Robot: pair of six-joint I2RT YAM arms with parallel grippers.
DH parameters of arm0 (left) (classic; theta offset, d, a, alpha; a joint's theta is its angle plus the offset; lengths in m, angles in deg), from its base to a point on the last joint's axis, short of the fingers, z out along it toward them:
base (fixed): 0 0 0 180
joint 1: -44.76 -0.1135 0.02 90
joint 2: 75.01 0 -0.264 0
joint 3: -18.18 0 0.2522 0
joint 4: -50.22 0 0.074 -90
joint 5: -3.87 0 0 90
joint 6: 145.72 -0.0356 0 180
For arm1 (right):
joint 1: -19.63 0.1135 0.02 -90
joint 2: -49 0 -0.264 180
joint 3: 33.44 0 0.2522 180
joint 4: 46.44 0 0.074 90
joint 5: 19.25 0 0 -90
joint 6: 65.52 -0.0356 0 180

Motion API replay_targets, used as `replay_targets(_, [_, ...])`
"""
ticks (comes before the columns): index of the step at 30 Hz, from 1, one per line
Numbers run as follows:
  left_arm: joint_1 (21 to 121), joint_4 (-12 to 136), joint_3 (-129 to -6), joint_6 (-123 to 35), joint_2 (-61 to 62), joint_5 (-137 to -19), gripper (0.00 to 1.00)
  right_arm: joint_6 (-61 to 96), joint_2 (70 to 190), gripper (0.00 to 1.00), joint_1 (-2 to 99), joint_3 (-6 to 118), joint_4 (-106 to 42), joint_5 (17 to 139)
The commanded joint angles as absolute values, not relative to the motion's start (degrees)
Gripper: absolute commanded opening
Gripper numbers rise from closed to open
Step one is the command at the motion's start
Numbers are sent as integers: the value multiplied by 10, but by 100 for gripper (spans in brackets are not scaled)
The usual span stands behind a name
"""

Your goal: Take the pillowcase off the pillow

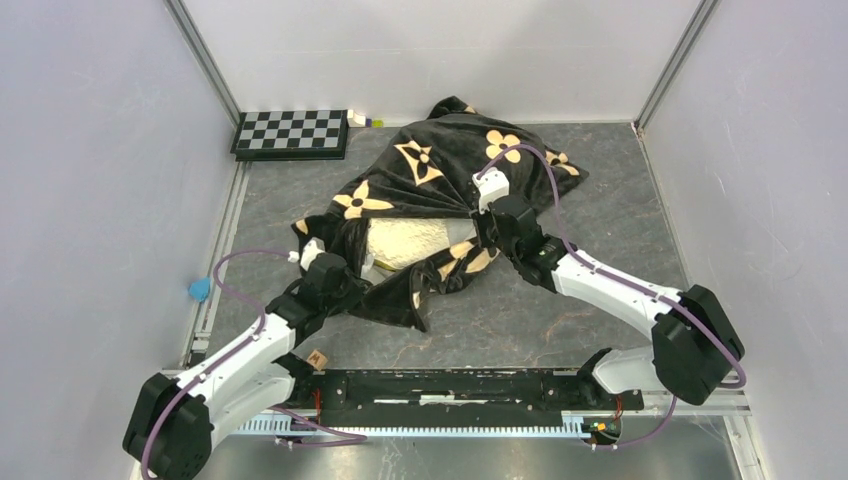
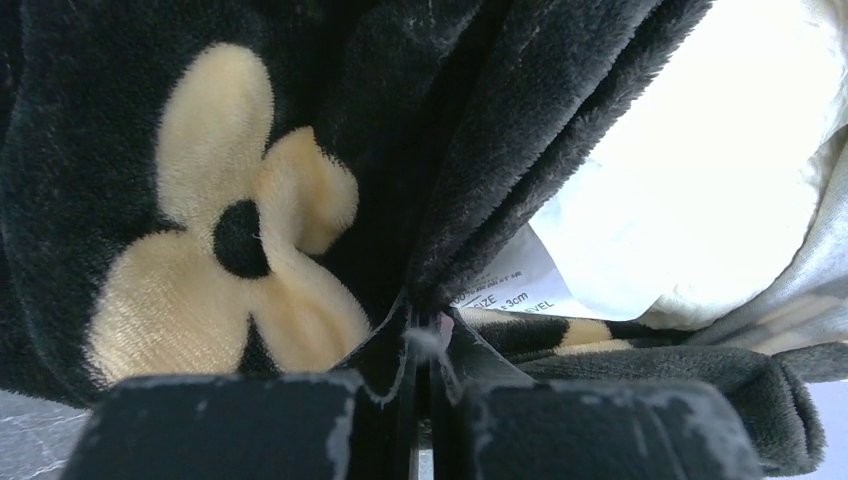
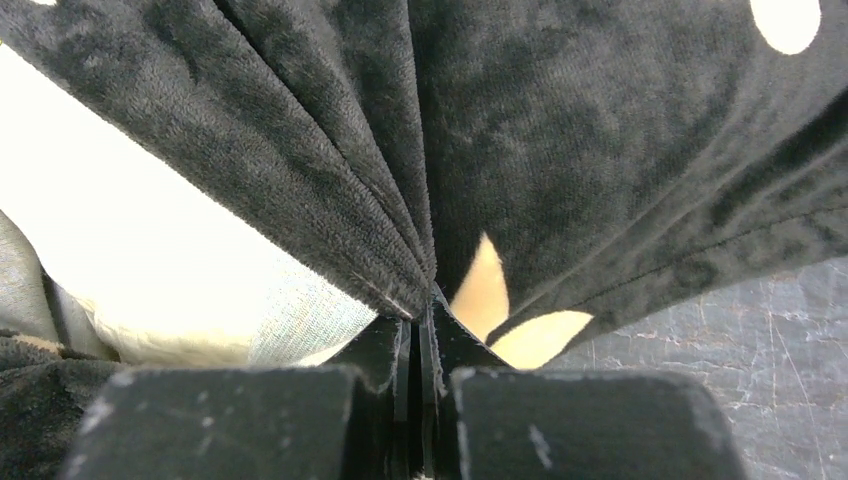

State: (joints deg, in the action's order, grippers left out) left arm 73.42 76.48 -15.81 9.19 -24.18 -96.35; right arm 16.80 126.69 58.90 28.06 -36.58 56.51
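Note:
The black pillowcase [image 1: 440, 170] with tan flowers lies across the middle of the table. The cream pillow [image 1: 405, 242] shows through its open mouth at the near side. My left gripper [image 1: 335, 268] is shut on the pillowcase's mouth edge at the left; in the left wrist view [image 2: 428, 325] a fold of black fabric [image 2: 500, 150] runs into the closed jaws, with the white pillow [image 2: 700, 160] and a care label [image 2: 510, 285] to the right. My right gripper [image 1: 487, 205] is shut on the mouth edge at the right; the right wrist view [image 3: 425, 305] shows gathered fabric [image 3: 560, 150] pinched, pillow [image 3: 130, 250] at left.
A black-and-white checkerboard [image 1: 290, 132] lies at the back left with a small white-and-yellow object [image 1: 362, 120] beside it. A blue item [image 1: 200, 289] sits at the left wall. A small wooden block [image 1: 317, 359] lies near the left arm's base. Grey walls enclose the table.

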Motion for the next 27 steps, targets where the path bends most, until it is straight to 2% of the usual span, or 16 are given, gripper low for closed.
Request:
replay_targets(1, [726,853,-144,23,-261,-984,2,175,1216,0,579,262,-361,508])
replay_targets(10, [727,861,-170,-14,-264,-908,2,180,1203,0,579,259,-348,615])
replay_targets(13, [729,842,-178,-27,-264,-839,2,180,1208,0,579,262,-347,650])
replay_targets(19, [753,862,-204,-43,-244,-791,2,177,1208,4,579,258,-353,657])
replay_targets(23, [775,872,-197,-48,-249,-814,2,238,1228,30,602,290,-328,721])
replay_targets(27, [782,880,-192,-48,-244,-830,2,294,1256,40,684,347,-276,608])
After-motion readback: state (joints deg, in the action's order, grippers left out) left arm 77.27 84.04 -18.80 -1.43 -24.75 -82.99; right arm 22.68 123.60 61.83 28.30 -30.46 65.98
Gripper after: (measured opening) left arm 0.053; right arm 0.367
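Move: The left hand pinches the pillowcase rim at the left of its opening; from it the bare pillow's middle lies about 10 cm ahead and 10 cm right, slightly lower. The white label sits some 4 cm ahead and 3 cm right, and the wooden block about 17 cm back and 11 cm left, some 5 cm lower. The right hand pinches the case's far rim; from it the bare pillow lies about 16 cm left, 1 cm back and 10 cm below. Both hands, still shut on the pillowcase rim at the two sides of its opening, haul the cloth back towards the robot's base by roughly 4 to 5 cm, the left veering right by about as much while turning some 20 degrees clockwise, the right turning about 15 degrees counter-clockwise. Towards the end the right hand's fingers part to over a third open, so that its pinch slackens with cloth still between them, and the hand slides on back and about 2 cm to the left, closer to the bare pillow. ##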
